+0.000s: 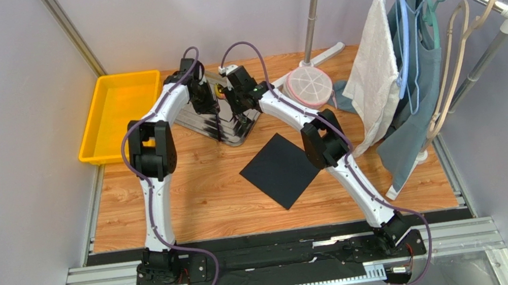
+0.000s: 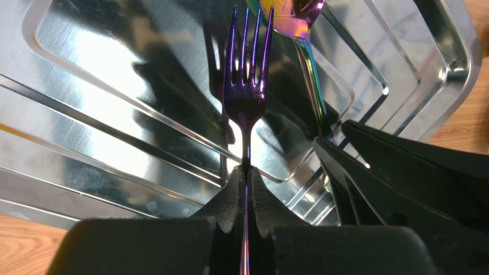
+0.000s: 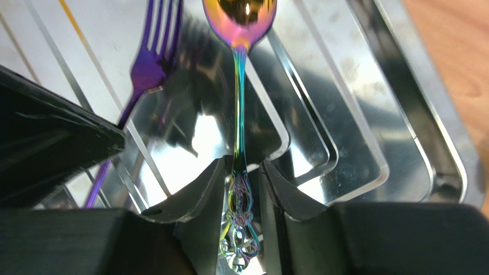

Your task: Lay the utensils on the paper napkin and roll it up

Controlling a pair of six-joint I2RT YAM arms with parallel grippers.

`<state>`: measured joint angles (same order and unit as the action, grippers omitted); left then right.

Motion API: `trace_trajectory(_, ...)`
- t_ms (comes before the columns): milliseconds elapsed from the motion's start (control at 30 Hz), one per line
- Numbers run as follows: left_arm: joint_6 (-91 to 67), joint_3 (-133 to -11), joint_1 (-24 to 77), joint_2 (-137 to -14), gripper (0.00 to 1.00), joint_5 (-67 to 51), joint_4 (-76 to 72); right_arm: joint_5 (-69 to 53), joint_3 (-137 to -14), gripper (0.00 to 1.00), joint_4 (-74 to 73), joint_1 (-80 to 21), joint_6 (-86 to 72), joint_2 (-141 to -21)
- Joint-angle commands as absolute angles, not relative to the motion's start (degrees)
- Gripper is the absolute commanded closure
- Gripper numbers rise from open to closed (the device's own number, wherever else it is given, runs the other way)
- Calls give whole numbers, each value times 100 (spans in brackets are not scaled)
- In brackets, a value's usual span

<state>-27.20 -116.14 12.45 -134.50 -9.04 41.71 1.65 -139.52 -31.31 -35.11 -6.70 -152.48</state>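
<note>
The purple fork (image 2: 245, 97) is just above the grey metal tray (image 2: 115, 114), and my left gripper (image 2: 247, 172) is shut on its thin handle. Beside it lies the spoon (image 3: 239, 103), gold bowl pointing away. Its ornate handle end sits between the fingers (image 3: 198, 192) of my right gripper (image 3: 240, 169), which stands open with a small gap on each side. Both grippers work side by side over the tray (image 1: 233, 134) at the back of the table. The black paper napkin (image 1: 281, 169) lies flat and bare on the wood, nearer than the tray.
A yellow bin (image 1: 118, 113) stands at the back left. A round white lid with a pink rim (image 1: 308, 84) lies right of the tray. A white towel (image 1: 374, 73) and hangers with cloth hang from a rack on the right.
</note>
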Motion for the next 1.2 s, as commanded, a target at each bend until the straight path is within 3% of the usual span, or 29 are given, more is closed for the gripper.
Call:
trace_trajectory(0,-2918,-11593,1195,-13105,100,-1054,4104,114,-14020,69,-3453,-3559,-677,-15258)
trace_trajectory(300,-2927,-11531,1187,-12990,100,-1064,4096,184,-14203,81,-4419,-3647,-141,-15460)
trace_trajectory(367,-2927,-11557,1178,-12981,100,-1063,4087,211,-14168,87,-4596,-3674,-27,-15443)
trace_trajectory(500,-2936,-11601,1169,-12981,100,-1055,4122,272,-14081,89,-4781,-3674,228,-15311)
trace_trajectory(600,-2936,-11619,1169,-12981,100,-1046,4131,447,-13984,100,-4685,-3674,334,-15135)
trace_trajectory(1167,-2953,-11584,1169,-12902,100,-1063,4166,115,-13491,100,-4622,-3665,228,-13913)
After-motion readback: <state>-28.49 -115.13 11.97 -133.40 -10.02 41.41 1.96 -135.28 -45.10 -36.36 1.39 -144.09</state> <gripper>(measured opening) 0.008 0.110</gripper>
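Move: The right hand hovers low over the tray, its part-open fingers astride the spoon's handle; the spoon's middle is about 3 cm ahead, 2 cm left and 2 cm below. The fork is about 6 cm to this hand's left, level fore and aft and about 1 cm higher; the paper napkin's middle is roughly 17 cm back, 10 cm right and 3 cm below. From the left hand, the spoon's middle lies about 4 cm ahead, 4 cm right and 3 cm below. The right hand sinks about 1 cm and draws back along the spoon's handle, rolling its left side down some 10 degrees and turning slightly counter-clockwise while its fingers close to pinch the handle near the tail. It then pulls farther back and to the right, about 5 cm back in all, and rises at the end; the left hand stays nearly in place over the tray, still gripping the fork. ##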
